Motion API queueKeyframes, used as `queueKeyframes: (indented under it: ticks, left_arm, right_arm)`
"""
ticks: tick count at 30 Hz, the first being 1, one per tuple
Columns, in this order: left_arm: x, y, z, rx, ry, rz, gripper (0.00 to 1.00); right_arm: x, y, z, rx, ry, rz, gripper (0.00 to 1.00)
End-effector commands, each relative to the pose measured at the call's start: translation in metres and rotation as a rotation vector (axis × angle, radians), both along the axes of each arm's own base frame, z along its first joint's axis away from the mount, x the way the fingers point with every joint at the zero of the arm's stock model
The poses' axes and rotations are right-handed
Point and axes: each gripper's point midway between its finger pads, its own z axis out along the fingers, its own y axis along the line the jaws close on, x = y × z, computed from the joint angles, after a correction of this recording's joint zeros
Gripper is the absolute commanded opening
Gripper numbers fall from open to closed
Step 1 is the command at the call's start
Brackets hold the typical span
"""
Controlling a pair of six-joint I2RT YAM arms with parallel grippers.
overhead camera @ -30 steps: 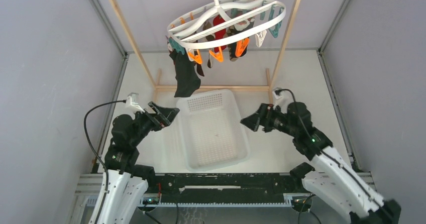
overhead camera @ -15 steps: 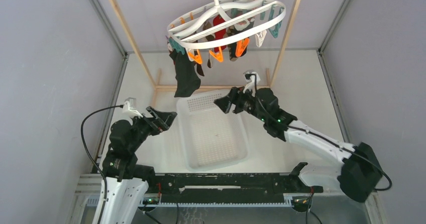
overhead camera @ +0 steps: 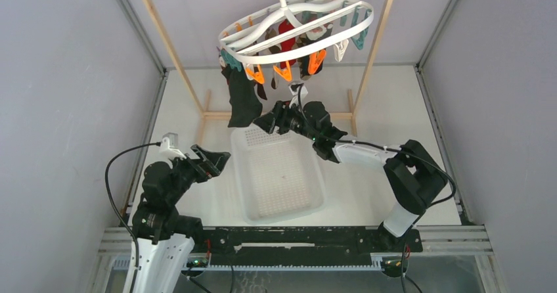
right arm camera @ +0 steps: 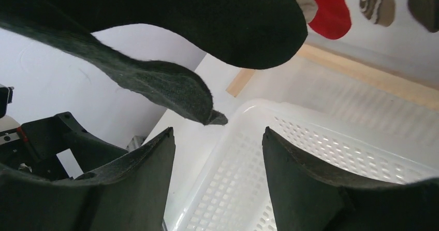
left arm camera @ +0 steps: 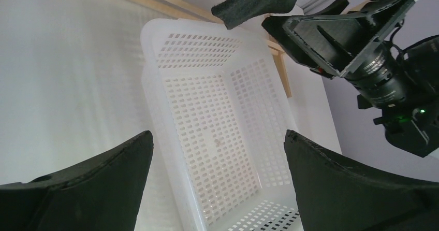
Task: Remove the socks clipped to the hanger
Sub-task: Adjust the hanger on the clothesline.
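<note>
The white oval hanger (overhead camera: 299, 27) hangs from the rod at the top, with several socks clipped under it. A long black sock (overhead camera: 243, 99) dangles lowest on its left side, and a red sock (overhead camera: 286, 33) hangs near the middle. My right gripper (overhead camera: 268, 123) is open just right of the black sock's lower end, nothing between its fingers. In the right wrist view the black sock (right arm camera: 207, 18) hangs just above the right gripper (right arm camera: 217, 138), with the red sock (right arm camera: 326, 8) behind. My left gripper (overhead camera: 220, 158) is wide open and empty beside the basket's left wall.
A white perforated basket (overhead camera: 238, 181) lies on the table between the arms, under the hanger; it shows in the left wrist view as well (left arm camera: 155, 86). The wooden rack's base bar (overhead camera: 315, 115) runs behind it. Grey walls close in both sides.
My right arm has reached forward and left, from right of the basket to the black sock's lower end, its jaws narrowing somewhat. The left arm has pulled back slightly.
</note>
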Motion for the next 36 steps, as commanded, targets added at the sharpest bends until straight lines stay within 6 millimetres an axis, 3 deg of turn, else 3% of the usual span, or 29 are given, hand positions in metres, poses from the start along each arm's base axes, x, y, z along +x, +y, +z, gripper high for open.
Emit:
queueKeyframes:
  ticks: [1, 9, 20, 29, 34, 36]
  left_arm:
    - [0.000, -0.003, 0.009, 0.011, -0.036, -0.025, 1.00]
    - [-0.004, -0.005, 0.010, 0.003, -0.048, -0.039, 1.00]
    - [-0.007, -0.006, 0.016, -0.002, -0.061, -0.048, 1.00]
    - [-0.010, -0.005, 0.017, -0.001, -0.066, -0.046, 1.00]
    - [-0.010, -0.002, 0.017, 0.003, -0.058, -0.028, 1.00]
    - [-0.010, -0.002, 0.017, 0.003, -0.053, -0.029, 1.00]
  right_arm:
    - [-0.001, 0.017, 0.045, 0.175, -0.078, 0.069, 0.70]
    - [0.003, 0.031, 0.042, 0.233, -0.065, 0.077, 0.69]
    - [0.001, 0.050, 0.040, 0.292, -0.037, 0.129, 0.62]
    - [-0.021, 0.055, 0.033, 0.329, 0.003, 0.204, 0.29]
    - [-0.037, 0.046, 0.030, 0.327, 0.021, 0.229, 0.00]
    - [-0.045, 0.041, 0.034, 0.330, 0.024, 0.236, 0.00]
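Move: The toe end of the hanging dark sock is roughly 5 cm to the right hand's left, level with it front to back and about 2 cm higher. The white basket's middle lies some 18 cm below this hand, about 5 cm to its right and 3 cm back; the hanger ring's middle is some 25 cm up, 8 cm ahead and 9 cm right. From the left hand, the sock's toe is about 13 cm ahead, 6 cm right and 2 cm above. Bring the part-open right gripper about 5 cm to the left to the dark sock's toe, at nearly the same height, tilting its fingertips up and swinging them counter-clockwise some 10 degrees. Over the last part, shut the fingers fully to pinch the sock's lower edge while easing back 2 to 3 cm towards the base. ##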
